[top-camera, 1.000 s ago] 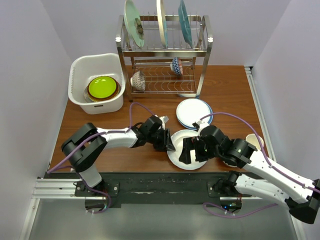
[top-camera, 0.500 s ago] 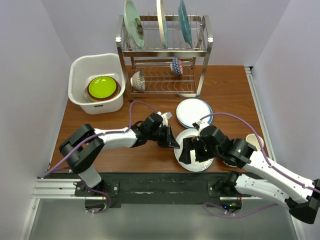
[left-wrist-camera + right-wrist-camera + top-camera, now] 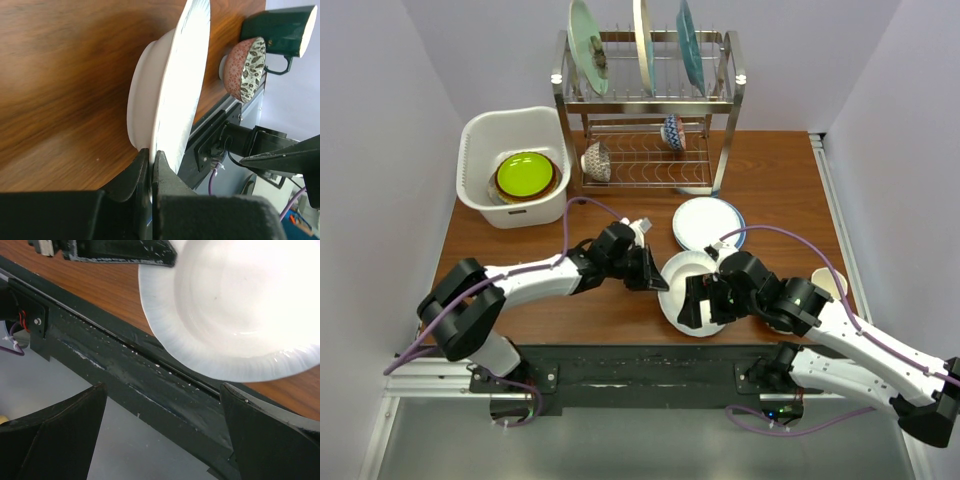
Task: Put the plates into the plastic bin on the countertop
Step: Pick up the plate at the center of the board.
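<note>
A white plate point(image 3: 695, 290) lies near the front of the countertop point(image 3: 780, 180), tilted with its left rim raised. My left gripper point(image 3: 655, 277) is shut on that rim; the left wrist view shows the plate point(image 3: 185, 90) edge-on between the fingers. My right gripper point(image 3: 705, 305) is open and empty at the plate's near edge; in the right wrist view its gripper point(image 3: 160, 440) hangs over the black base rail below the plate point(image 3: 240, 305). A white-on-blue plate stack point(image 3: 708, 222) lies behind. The white plastic bin point(image 3: 480, 135) at the back left holds a lime green plate point(image 3: 525, 175).
A metal dish rack point(image 3: 725, 100) at the back holds three upright plates point(image 3: 588, 45) on top and two small bowls point(image 3: 597, 160) below. A patterned bowl point(image 3: 242, 67) and a dark green mug point(image 3: 277, 30) stand at the right, mostly hidden by my right arm in the top view.
My left gripper has closed on the white plate's left rim and tipped it up, shifting it slightly left and back. The left elbow swung left. The right arm barely moved.
</note>
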You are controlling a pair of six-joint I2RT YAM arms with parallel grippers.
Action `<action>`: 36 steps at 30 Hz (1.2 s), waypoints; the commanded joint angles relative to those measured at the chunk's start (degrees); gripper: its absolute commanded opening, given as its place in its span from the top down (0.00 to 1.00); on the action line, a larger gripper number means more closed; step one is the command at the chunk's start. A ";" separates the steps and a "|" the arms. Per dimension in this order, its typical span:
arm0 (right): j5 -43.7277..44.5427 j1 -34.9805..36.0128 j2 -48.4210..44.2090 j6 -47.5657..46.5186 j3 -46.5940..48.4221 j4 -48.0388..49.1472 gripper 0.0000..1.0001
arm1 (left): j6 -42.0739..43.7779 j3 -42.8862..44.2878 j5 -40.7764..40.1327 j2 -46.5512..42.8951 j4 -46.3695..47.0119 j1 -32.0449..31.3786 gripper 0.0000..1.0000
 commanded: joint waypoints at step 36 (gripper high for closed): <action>-1.76 0.02 1.33 1.30 -2.50 4.63 0.01 | 8.81 -3.55 -1.89 -35.84 -24.07 26.56 1.00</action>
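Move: Ahead and to the left, the plastic bin that the held white plate is bound for has its middle about 30 cm forward and 35 cm left of the left hand, at roughly the same height. The green plate in it lies some 28 cm forward and 33 cm left, 3 cm lower; the blue-rimmed plate stack sits about 16 cm forward, 13 cm right and 6 cm below. From the right hand, the bin is about 38 cm forward, 46 cm left and 6 cm down. Drawing the white plate out from under the waiting right gripper, the left hand sweeps about 17 cm left towards the bin and climbs some 5 cm on the way, at a steady pace. The wrist swings roughly 25 degrees counter-clockwise, and the shut fingers keep pinching the plate's left rim. ##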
